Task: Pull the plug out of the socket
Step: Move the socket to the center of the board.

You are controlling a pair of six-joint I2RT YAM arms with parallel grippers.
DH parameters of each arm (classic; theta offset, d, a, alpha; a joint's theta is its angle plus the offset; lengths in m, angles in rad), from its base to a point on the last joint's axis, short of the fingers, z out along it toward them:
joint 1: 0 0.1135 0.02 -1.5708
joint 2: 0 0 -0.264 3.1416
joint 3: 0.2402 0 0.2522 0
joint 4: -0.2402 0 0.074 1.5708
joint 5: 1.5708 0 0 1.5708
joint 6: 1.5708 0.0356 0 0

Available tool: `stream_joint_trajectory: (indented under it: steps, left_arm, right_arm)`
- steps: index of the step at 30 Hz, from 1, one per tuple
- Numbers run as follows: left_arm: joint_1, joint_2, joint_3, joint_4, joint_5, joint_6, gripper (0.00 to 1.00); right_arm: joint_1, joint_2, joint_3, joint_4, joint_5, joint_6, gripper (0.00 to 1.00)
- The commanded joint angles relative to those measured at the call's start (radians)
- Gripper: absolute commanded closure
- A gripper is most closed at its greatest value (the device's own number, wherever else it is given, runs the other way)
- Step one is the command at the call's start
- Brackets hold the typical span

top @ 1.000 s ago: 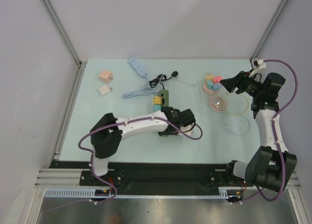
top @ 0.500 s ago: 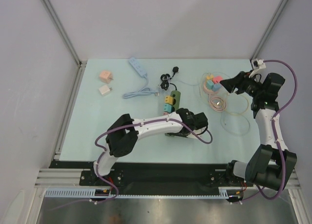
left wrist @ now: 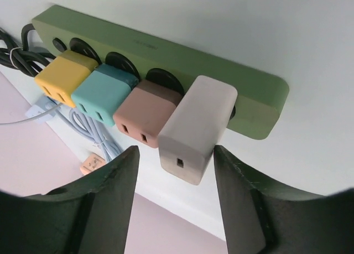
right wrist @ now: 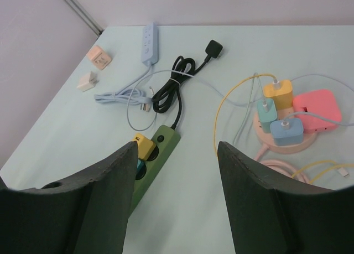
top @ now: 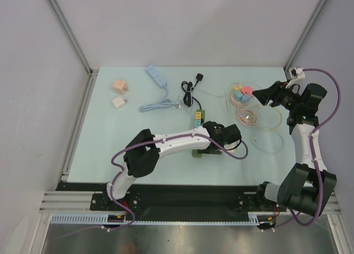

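Observation:
A green socket strip (left wrist: pixel 166 57) lies on the pale table with four plugs in a row: yellow (left wrist: pixel 61 78), teal (left wrist: pixel 102 96), brown (left wrist: pixel 145 111) and a white plug (left wrist: pixel 196 127) nearest the strip's end. My left gripper (left wrist: pixel 177 155) is open, one finger on each side of the white plug with a gap on the left side only; the plug sits in its socket. From above, the left arm reaches over the strip (top: pixel 197 120) at mid-table. My right gripper (right wrist: pixel 177 146) hangs open and empty high at the right (top: pixel 264 94), looking down on the strip (right wrist: pixel 163 146).
The strip's black cable (top: pixel 189 91) coils behind it. A blue power strip (top: pixel 156 76), a pink adapter (top: pixel 119 86) and a white adapter (top: pixel 118 102) lie at the back left. A pink round hub (top: pixel 241 94) with coloured plugs and loose yellow cables sits under the right arm.
The left arm swung right and dragged the green strip right and nearer, turning it. The left jaws then opened, letting go of the white plug. The right arm stayed put.

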Motion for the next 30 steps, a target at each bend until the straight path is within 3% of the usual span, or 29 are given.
stream_joint_trajectory:
  steps: [1, 5, 7, 8, 16, 21, 23, 25, 30]
  left_arm:
    - [-0.003, -0.033, 0.051, 0.06, -0.03, -0.051, 0.37]
    - [-0.002, -0.149, -0.005, 0.157, 0.033, -0.11, 0.15]
    - [-0.002, -0.245, -0.056, 0.244, 0.06, -0.135, 0.1]
    - [0.0, -0.278, -0.115, 0.272, 0.079, -0.162, 0.01]
    - [0.09, -0.579, -0.456, 0.554, 0.205, -0.416, 0.01]
    - [0.228, -0.775, -0.715, 0.802, 0.341, -0.756, 0.0]
    - [0.311, -0.792, -0.774, 0.838, 0.408, -0.932, 0.0]
    - [0.369, -0.783, -0.803, 0.87, 0.552, -1.003, 0.0]
    - [0.373, -0.72, -0.802, 0.879, 0.591, -1.137, 0.0]
  right_arm:
    - [-0.005, -0.012, -0.004, 0.045, -0.017, 0.014, 0.36]
    - [-0.008, -0.012, -0.004, 0.043, -0.017, 0.008, 0.35]
    - [-0.008, -0.015, -0.004, 0.043, -0.014, 0.008, 0.36]
    - [-0.008, -0.015, -0.006, 0.041, -0.014, 0.008, 0.36]
    - [-0.006, -0.009, -0.011, 0.041, -0.008, -0.001, 0.35]
    - [0.006, 0.0, -0.014, 0.037, 0.002, -0.009, 0.36]
    - [0.012, 0.001, -0.014, 0.035, 0.006, -0.014, 0.36]
    - [0.023, 0.006, -0.014, 0.032, 0.009, -0.018, 0.36]
    - [0.038, 0.015, -0.015, 0.028, 0.019, -0.027, 0.36]
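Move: The white plug stands loosely between the left fingertips, its middle about 2 cm below the hand point and 1 cm back. The pink plug is the next one on the green socket strip, some 4 cm ahead of the hand, with the teal plug about 7 cm ahead and the yellow one about 10 cm. From the right hand, the white plug lies roughly 24 cm left, 12 cm back and 20 cm lower. The left hand comes clear of the white plug, its already loosened fingers spreading fully as it edges 2 cm to the right and then rises about 10 cm. Still high, it swings left across the strip and sinks some 3 cm to the strip's left, rolling and turning counter-clockwise by roughly 90 degrees overall, until the open fingers point forward, right and down. ##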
